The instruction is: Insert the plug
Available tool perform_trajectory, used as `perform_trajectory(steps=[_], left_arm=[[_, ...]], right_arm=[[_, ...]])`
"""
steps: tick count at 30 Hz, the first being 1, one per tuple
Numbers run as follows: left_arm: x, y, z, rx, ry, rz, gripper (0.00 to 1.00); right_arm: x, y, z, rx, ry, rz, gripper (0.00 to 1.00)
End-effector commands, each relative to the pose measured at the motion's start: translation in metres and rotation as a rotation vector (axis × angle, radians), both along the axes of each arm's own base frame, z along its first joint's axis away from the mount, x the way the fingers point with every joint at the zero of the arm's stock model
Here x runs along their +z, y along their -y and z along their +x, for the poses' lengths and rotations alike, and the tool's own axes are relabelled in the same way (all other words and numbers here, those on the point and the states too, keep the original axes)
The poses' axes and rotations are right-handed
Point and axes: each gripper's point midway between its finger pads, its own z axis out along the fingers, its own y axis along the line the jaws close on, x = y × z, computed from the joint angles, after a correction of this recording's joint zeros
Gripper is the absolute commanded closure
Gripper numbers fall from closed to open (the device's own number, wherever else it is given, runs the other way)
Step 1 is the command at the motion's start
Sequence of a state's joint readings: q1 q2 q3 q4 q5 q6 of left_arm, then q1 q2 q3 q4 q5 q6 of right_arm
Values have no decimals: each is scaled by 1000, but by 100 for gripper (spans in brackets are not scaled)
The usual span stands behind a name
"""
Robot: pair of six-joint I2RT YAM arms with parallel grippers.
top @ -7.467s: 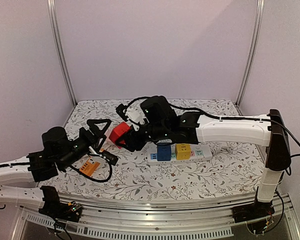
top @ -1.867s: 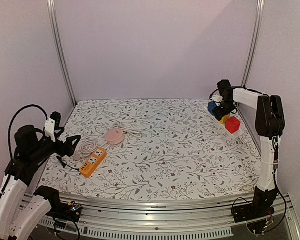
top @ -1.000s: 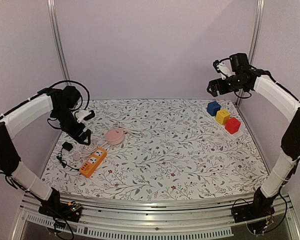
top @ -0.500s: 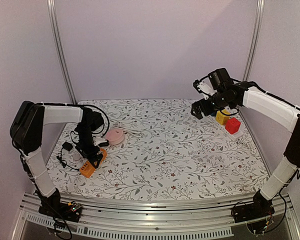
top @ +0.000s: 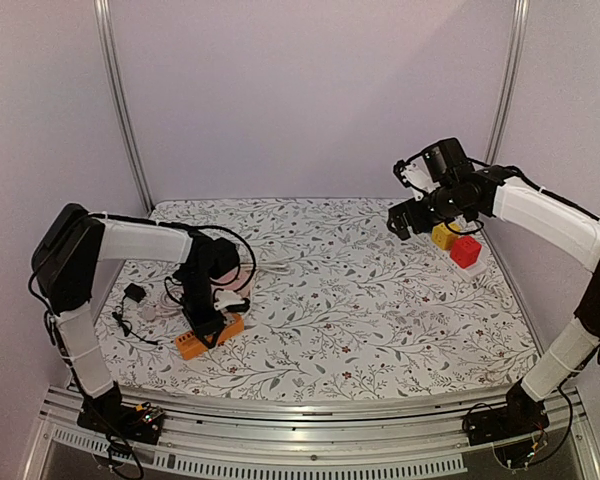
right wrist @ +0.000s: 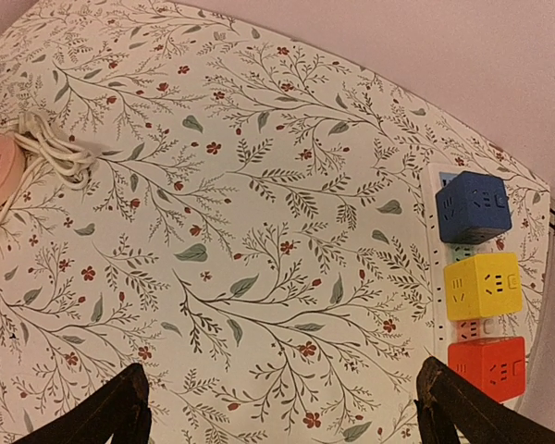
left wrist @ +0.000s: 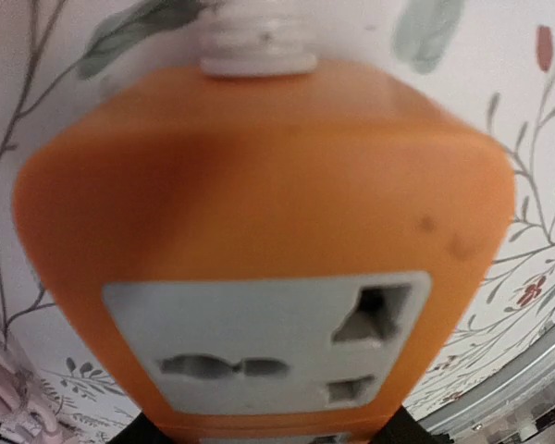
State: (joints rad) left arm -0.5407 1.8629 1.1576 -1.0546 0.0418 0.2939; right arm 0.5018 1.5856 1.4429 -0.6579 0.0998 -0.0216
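Note:
An orange power strip lies near the table's front left, and its grey socket face fills the left wrist view. My left gripper points down onto it, shut on the strip, with dark fingertips showing at both lower sides. A small black plug on a black cable lies to the left, apart from the strip. My right gripper hangs open above the table's far right, nothing between its fingers.
A pink round reel with a white cord sits just behind the left gripper. A white strip along the right edge carries blue, yellow and red cube adapters.
The left gripper closed on the orange strip, and the strip has shifted right and turned. The right arm moved far to the right, its gripper now wide open.

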Motion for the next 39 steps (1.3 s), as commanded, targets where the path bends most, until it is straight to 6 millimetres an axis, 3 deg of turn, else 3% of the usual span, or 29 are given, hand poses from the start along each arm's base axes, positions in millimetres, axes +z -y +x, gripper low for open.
perform_trajectory(steps=[1, 8, 12, 14, 16, 17, 19, 20, 25, 27, 30, 32, 34, 39], left_arm=[[-6, 58, -23, -320, 11, -48, 82], [-24, 145, -25, -754, 59, -72, 81], [-29, 178, -12, -855, 99, -61, 78], [-29, 185, -12, -861, 81, -71, 75], [-26, 186, -16, -862, 54, -82, 65], [-23, 186, -21, -859, 37, -101, 48], [-10, 188, -27, -835, 26, -136, 8], [0, 191, -29, -818, 29, -158, 1], [84, 198, -33, -690, 32, -335, 1], [116, 184, -21, -625, 65, -394, 1], [143, 135, 17, -473, 152, -419, 1], [146, 78, 50, -313, 218, -366, 1], [144, 25, 68, -181, 254, -302, 1], [125, -91, 73, 0, 310, -112, 9]], right_arm=[[-2, 1, -6, -12, -4, -4, 1], [-4, -6, -17, 15, -11, -3, 1], [0, -3, -26, 18, -2, -6, 1], [1, -1, -31, 18, -3, -8, 1], [4, 2, -35, 17, 0, -7, 1], [5, 2, -36, 19, 3, -4, 1], [9, 3, -38, 21, 12, 5, 1], [12, 2, -39, 25, 18, 11, 1], [23, -10, -36, 35, 32, 99, 1], [29, -19, -36, 52, 36, 150, 1], [39, -35, -39, 105, 50, 254, 1], [53, -44, -44, 152, 87, 329, 1], [67, -51, -45, 184, 156, 399, 1], [99, -50, -60, 225, 345, 576, 1]])
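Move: On bare table about 17 cm to the left hand's right and 1 cm back is the spot where the orange power strip, already gripped, is taken. The pink disc sits some 16 cm ahead and 7 cm right of that hand, the white cord bundle about 22 cm ahead and 17 cm right, the black adapter roughly 14 cm ahead and 18 cm left. From the idle right hand the spot is about 33 cm left, 19 cm back and 22 cm below. Sliding the gripped orange strip some 17 cm right, the left hand turns it about 45 degrees clockwise, opens to let go, then rises 15 cm or so and swings back left and forward, untwisting and tilting its fingers forward. The open right hand draws back, up and left, rolling its left side up. ##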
